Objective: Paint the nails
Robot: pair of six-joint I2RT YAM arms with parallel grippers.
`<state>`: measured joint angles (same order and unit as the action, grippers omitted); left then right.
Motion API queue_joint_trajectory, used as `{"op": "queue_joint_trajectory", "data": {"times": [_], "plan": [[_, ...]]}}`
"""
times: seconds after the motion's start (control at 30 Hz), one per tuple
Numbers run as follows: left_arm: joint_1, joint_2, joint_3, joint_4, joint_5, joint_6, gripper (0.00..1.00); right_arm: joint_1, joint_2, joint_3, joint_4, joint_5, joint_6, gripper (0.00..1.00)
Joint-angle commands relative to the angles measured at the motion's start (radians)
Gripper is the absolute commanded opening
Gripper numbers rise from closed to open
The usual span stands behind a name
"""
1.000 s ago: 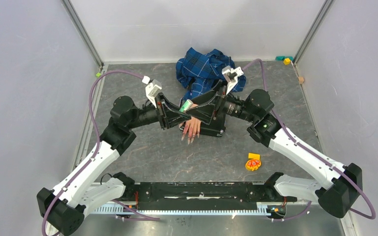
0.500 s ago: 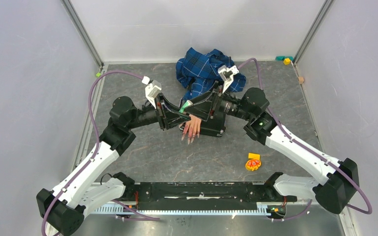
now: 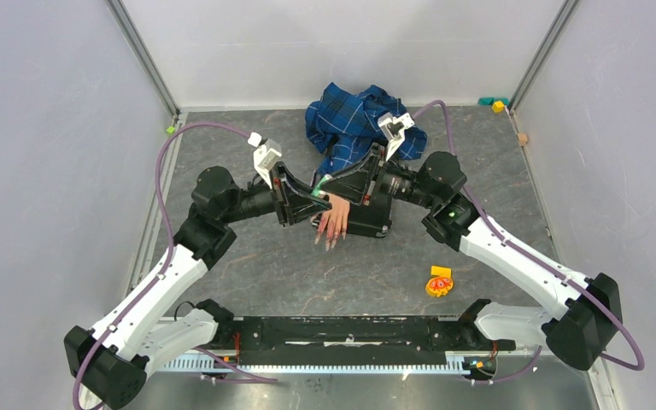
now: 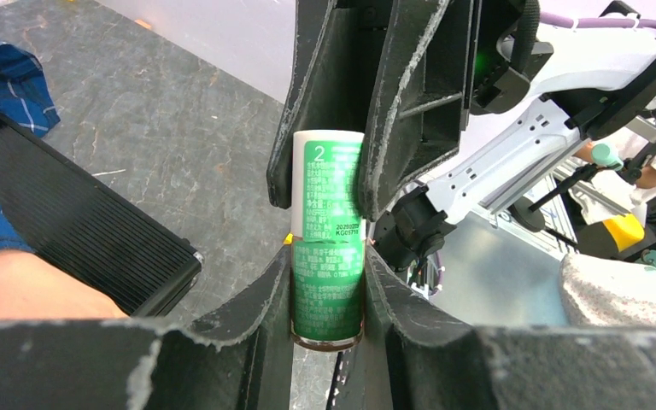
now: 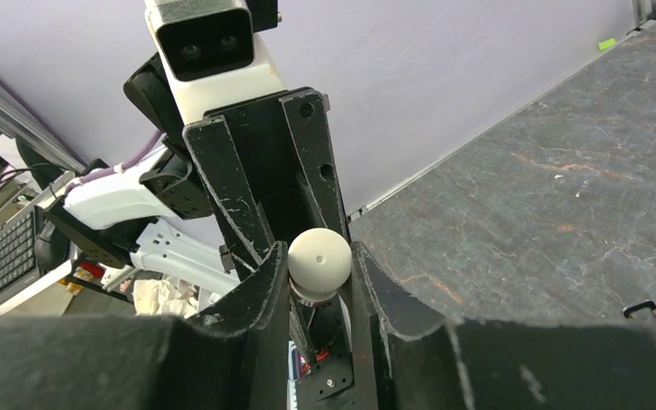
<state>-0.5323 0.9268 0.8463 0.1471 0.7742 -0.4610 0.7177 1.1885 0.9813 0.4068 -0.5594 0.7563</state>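
The mannequin hand (image 3: 336,219) with long pink-red nails (image 3: 328,242) lies on a black pad (image 3: 367,220), its blue plaid sleeve (image 3: 350,120) behind. My left gripper (image 4: 328,295) is shut on a green-labelled nail polish bottle (image 4: 328,282), held above the hand. My right gripper (image 5: 319,266) is shut on the bottle's white cap (image 5: 319,260); its fingers (image 4: 393,128) meet the cap (image 4: 329,179) from the far side. The two grippers meet at the bottle (image 3: 319,184) in the top view.
A small orange and yellow object (image 3: 438,282) lies on the grey floor at the right front. Small coloured blocks (image 3: 497,104) sit in the far right corner. Grey walls enclose the work area on three sides.
The right arm has moved left toward the left gripper, and its jaws now sit around the bottle's cap. The left arm has stayed nearly still.
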Motion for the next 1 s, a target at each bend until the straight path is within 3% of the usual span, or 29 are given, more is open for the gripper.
{"op": "queue_joint_trajectory", "data": {"times": [0.0, 0.1, 0.13, 0.33, 0.53, 0.67, 0.97], "plan": [[-0.002, 0.003, 0.034, 0.018, 0.012, 0.038, 0.27, -0.001, -0.018, 0.039, -0.069, 0.051, -0.096, 0.00], [-0.001, -0.008, 0.037, -0.013, -0.039, 0.056, 0.91, -0.001, -0.045, 0.072, -0.242, 0.158, -0.222, 0.00], [-0.002, -0.010, 0.045, -0.037, -0.058, 0.070, 0.99, -0.001, -0.055, 0.081, -0.292, 0.210, -0.260, 0.00], [0.007, -0.013, 0.139, -0.307, -0.310, 0.187, 1.00, -0.001, -0.119, 0.046, -0.583, 0.665, -0.473, 0.00], [0.117, -0.022, 0.145, -0.549, -0.622, 0.200, 1.00, -0.001, -0.157, -0.183, -0.572, 1.113, -0.553, 0.00], [0.207, -0.076, 0.039, -0.553, -0.717, 0.177, 1.00, -0.002, -0.192, -0.382, -0.400, 1.171, -0.553, 0.00], [0.207, -0.177, -0.001, -0.568, -0.958, 0.269, 1.00, -0.002, -0.218, -0.690, -0.102, 1.277, -0.545, 0.00]]}}
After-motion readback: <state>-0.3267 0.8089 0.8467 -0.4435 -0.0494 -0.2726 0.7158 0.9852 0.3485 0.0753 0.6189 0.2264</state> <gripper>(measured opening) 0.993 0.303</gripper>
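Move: The polish bottle is still in my left fingers, its middle within 2 cm of my left hand point. My right fingers are already shut on its white cap; the free table spot for it lies about 4 cm ahead of my right hand, 23 to the right and 34 below. From that hand, the black suitcase is 15 cm ahead and 4 right, the rubber hand 11 ahead and 1 left, and the yellow toy 10 back and 25 right. I open my left fingers wide and let go of the polish bottle, then pull that hand away to the left by about 17 cm, with some forward and down. Keeping its cap pinched, my right hand sweeps the bottle down about 30 cm and some 23 cm right, a little forward at first, then slightly back, past the suitcase towards the bare table, swinging clockwise from pointing left to pointing forward and tipped down. ##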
